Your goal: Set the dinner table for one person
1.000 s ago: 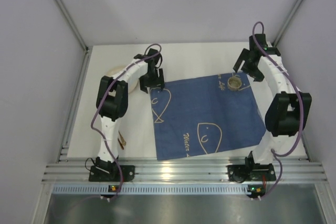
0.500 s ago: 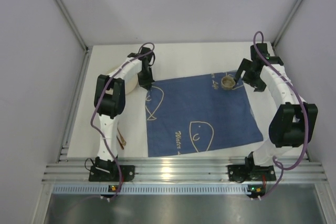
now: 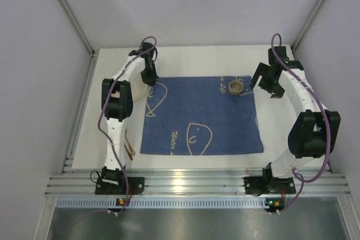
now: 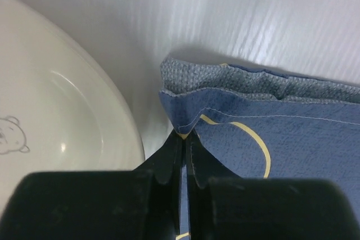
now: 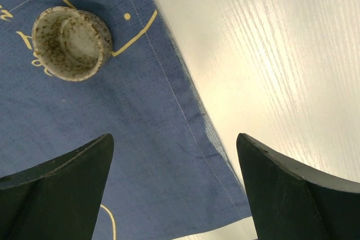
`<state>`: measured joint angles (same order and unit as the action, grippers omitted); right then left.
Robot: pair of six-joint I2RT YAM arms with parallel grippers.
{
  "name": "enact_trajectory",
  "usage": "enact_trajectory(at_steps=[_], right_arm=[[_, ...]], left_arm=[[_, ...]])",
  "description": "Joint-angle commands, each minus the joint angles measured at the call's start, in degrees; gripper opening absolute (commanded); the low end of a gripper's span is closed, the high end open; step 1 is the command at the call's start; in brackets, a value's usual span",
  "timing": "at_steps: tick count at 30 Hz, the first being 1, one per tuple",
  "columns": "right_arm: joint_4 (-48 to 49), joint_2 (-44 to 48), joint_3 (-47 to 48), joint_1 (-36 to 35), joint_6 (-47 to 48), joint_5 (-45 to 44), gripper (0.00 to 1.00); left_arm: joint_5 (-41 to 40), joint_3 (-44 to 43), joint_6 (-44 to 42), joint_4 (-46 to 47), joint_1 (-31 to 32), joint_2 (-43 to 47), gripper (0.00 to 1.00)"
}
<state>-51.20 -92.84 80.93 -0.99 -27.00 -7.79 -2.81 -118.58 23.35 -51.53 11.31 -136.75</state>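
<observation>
A blue placemat with whale drawings lies on the white dinner table. My left gripper is shut on the placemat's far left corner, and the pinched cloth bunches up between the fingertips of that gripper. A white plate with a small bear drawing sits just left of that corner. A speckled cup stands upright on the placemat's far right part. My right gripper hovers open over the placemat's right edge, to the right of the cup, holding nothing.
Thin brownish wooden utensils lie on the table near the left arm's base. An aluminium rail runs along the near edge. Grey walls close in the far, left and right sides.
My left gripper has shut on the placemat corner and dragged it left and farther away. The placemat now lies squarer, and the cup rode along leftward. The right gripper stayed open.
</observation>
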Motion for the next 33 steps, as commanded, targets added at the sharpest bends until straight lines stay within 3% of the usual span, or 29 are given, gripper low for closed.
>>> enact_trajectory(at_steps=[1,2,4,5,6,7,12,20,21,22,25,26,33], right_arm=[[0.6,2.1,-0.2,-0.3,0.9,0.2,0.9],[0.7,2.1,-0.3,-0.4,0.8,0.2,0.9],[0.7,2.4,-0.3,-0.6,0.9,0.1,0.9],[0.7,2.7,-0.4,-0.8,1.1,0.1,0.9],[0.8,2.7,-0.6,-0.8,1.0,-0.1,0.9],[0.8,3.2,-0.8,-0.9,1.0,-0.4,0.9],[1.0,3.9,-2.1,-0.9,1.2,-0.5,0.9],[1.8,5.7,-4.5,-1.6,1.5,1.4,0.87],[2.2,5.9,-5.2,-1.5,1.4,2.8,0.81],[2.5,6.1,-5.9,-1.6,1.3,3.9,0.53],[4.8,5.2,-10.3,-1.6,0.8,8.9,0.04],[5.1,4.6,-12.0,-1.9,0.7,9.7,0.0],[8.6,-0.1,-17.6,-2.5,0.0,11.2,0.0]], left_arm=[[-3.0,-5.0,-2.0,-0.7,-1.6,-3.3,0.05],[-2.5,-6.1,-1.8,-1.2,-1.9,-3.8,0.1],[-1.4,-7.9,-1.6,-2.6,-2.4,-4.1,0.32],[-1.2,-7.6,-1.5,-2.5,-2.4,-3.4,0.52],[-1.1,-7.2,-1.4,-2.6,-2.4,-2.6,0.61],[-1.1,-5.5,-1.3,-2.2,-2.4,-0.2,0.76],[-2.8,1.9,-0.5,0.5,-2.8,9.5,0.98],[-2.3,10.0,2.3,1.3,-7.7,20.7,0.98],[-2.1,11.3,2.3,1.2,-8.1,21.7,0.98],[-2.0,12.0,2.3,1.3,-8.2,22.0,0.98],[-1.3,14.6,2.4,0.6,-8.5,23.8,0.97],[-1.1,15.4,2.7,0.6,-8.5,24.4,0.97],[-0.7,24.0,3.1,2.7,-8.5,29.6,0.95]])
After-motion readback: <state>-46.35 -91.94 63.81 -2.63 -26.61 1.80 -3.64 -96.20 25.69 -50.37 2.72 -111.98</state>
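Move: The tablecloth's far left corner is still pinched by the left hand, its tip about 2 cm ahead of the pads. The plate's middle lies some 10 cm to that hand's left, level with it. For the right hand, the stretch of the tablecloth's right edge it goes for lies about 7 cm back, 2 cm left and 12 cm below; from this same hand the cup stands roughly 10 cm ahead, 8 cm left and 10 cm below. The tablecloth's corner is drawn on forward and slightly left, about 2 cm, before the left fingers open wide and let go; the left hand then backs off, climbs clear and swings left towards the plate, finally sinking a little while still drawing back. The right hand waits at first, then sinks about 8 cm, going back and left to the tablecloth's right edge, fingers shutting empty and tipping some 15 degrees nearer vertical. ##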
